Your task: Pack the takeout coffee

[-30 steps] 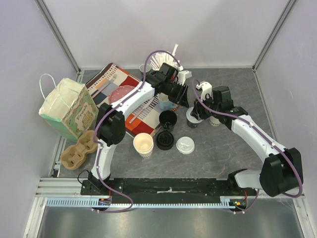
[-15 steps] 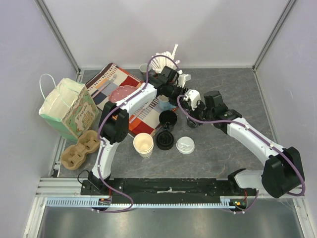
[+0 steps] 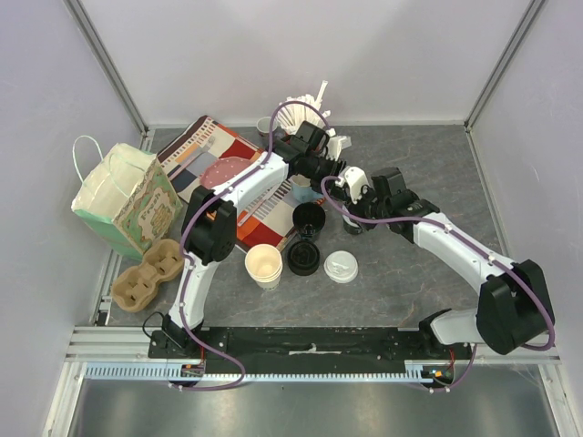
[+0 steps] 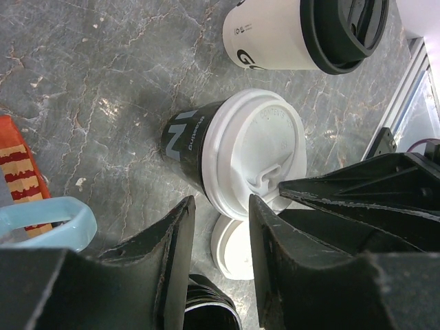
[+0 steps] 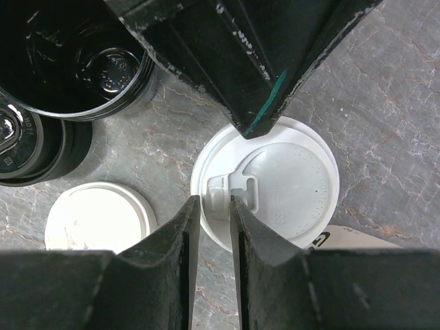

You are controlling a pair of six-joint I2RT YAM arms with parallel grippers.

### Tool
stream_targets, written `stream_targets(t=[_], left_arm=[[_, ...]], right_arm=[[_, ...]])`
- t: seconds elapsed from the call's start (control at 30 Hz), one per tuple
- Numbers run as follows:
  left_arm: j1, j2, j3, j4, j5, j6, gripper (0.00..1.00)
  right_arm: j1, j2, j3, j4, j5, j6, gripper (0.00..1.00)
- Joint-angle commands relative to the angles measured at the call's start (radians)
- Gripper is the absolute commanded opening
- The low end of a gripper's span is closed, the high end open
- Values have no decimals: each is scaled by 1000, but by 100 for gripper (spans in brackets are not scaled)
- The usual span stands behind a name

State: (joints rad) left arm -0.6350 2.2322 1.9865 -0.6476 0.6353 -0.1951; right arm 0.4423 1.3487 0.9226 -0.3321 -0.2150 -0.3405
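One takeout coffee, a dark paper cup with a white lid (image 4: pixel 254 155), stands on the grey table; the lid (image 5: pixel 275 189) fills the right wrist view. My right gripper (image 5: pixel 214 201) hangs over it, jaws closed narrowly on the lid's raised sip spout. My left gripper (image 4: pixel 220 227) is open above the same cup, one fingertip (image 5: pixel 265 110) at the lid's near rim, nothing between its jaws. The other coffee, a white cup with a black lid (image 4: pixel 275 31), stands just beyond. In the top view both grippers (image 3: pixel 335 173) (image 3: pixel 351 202) meet over the cups.
A loose white lid (image 3: pixel 341 267) lies on the table beside a stack of black lids (image 3: pixel 303 257) and a glossy black mug (image 3: pixel 308 218). An open paper cup (image 3: pixel 263 265) stands nearer. A cardboard carrier (image 3: pixel 146 275) and a paper bag (image 3: pixel 123 200) sit left. A light-blue mug handle (image 4: pixel 55 220) shows.
My right gripper has turned a little above the white-lidded cup and narrowed its jaws. The left gripper has moved down slightly toward it.
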Motion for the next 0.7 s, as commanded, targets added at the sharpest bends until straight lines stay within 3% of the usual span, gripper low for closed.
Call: stream_targets(t=[0.0,0.13,0.37,0.67], left_arm=[[1,6,26,26,32,-29,44],[1,6,25,26,33,-29,44],[1,9,23,26,37,-33,44],[1,10,25,26,43,-32,44]], right_arm=[[-1,10,41,-5,-4,-15,29],[-1,4,47,-13,-18,-23,20],[-1,6,73,-31,-30,-32,13],[1,41,88,-56,-32,-38,11]])
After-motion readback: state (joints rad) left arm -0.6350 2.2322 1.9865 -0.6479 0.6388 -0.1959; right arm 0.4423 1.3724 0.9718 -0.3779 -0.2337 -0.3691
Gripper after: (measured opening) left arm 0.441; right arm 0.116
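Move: The white lid on the black cup is right under my right fingertips, at its drink tab; its middle lies about 2 cm ahead, 1 cm to the right and 1 cm below. The spare white lid sits some 11 cm back, 2 cm left and 11 cm down; the white cup 3 cm ahead and 12 cm right, the black cup stack 1 cm ahead and 11 cm left, both centred 6 cm down. From my left hand the lid on the black cup is roughly 3 cm back, 4 cm right, 2 cm down. At the white lid's drink tab, my right fingers close from about a third open to nearly shut, staying down at the near part of the lid. The hand hardly travels: it dips a touch, then eases up about 1 cm before settling slightly, with almost no wrist turn. My left hand keeps still with its fingers half open at the lid's edge. ##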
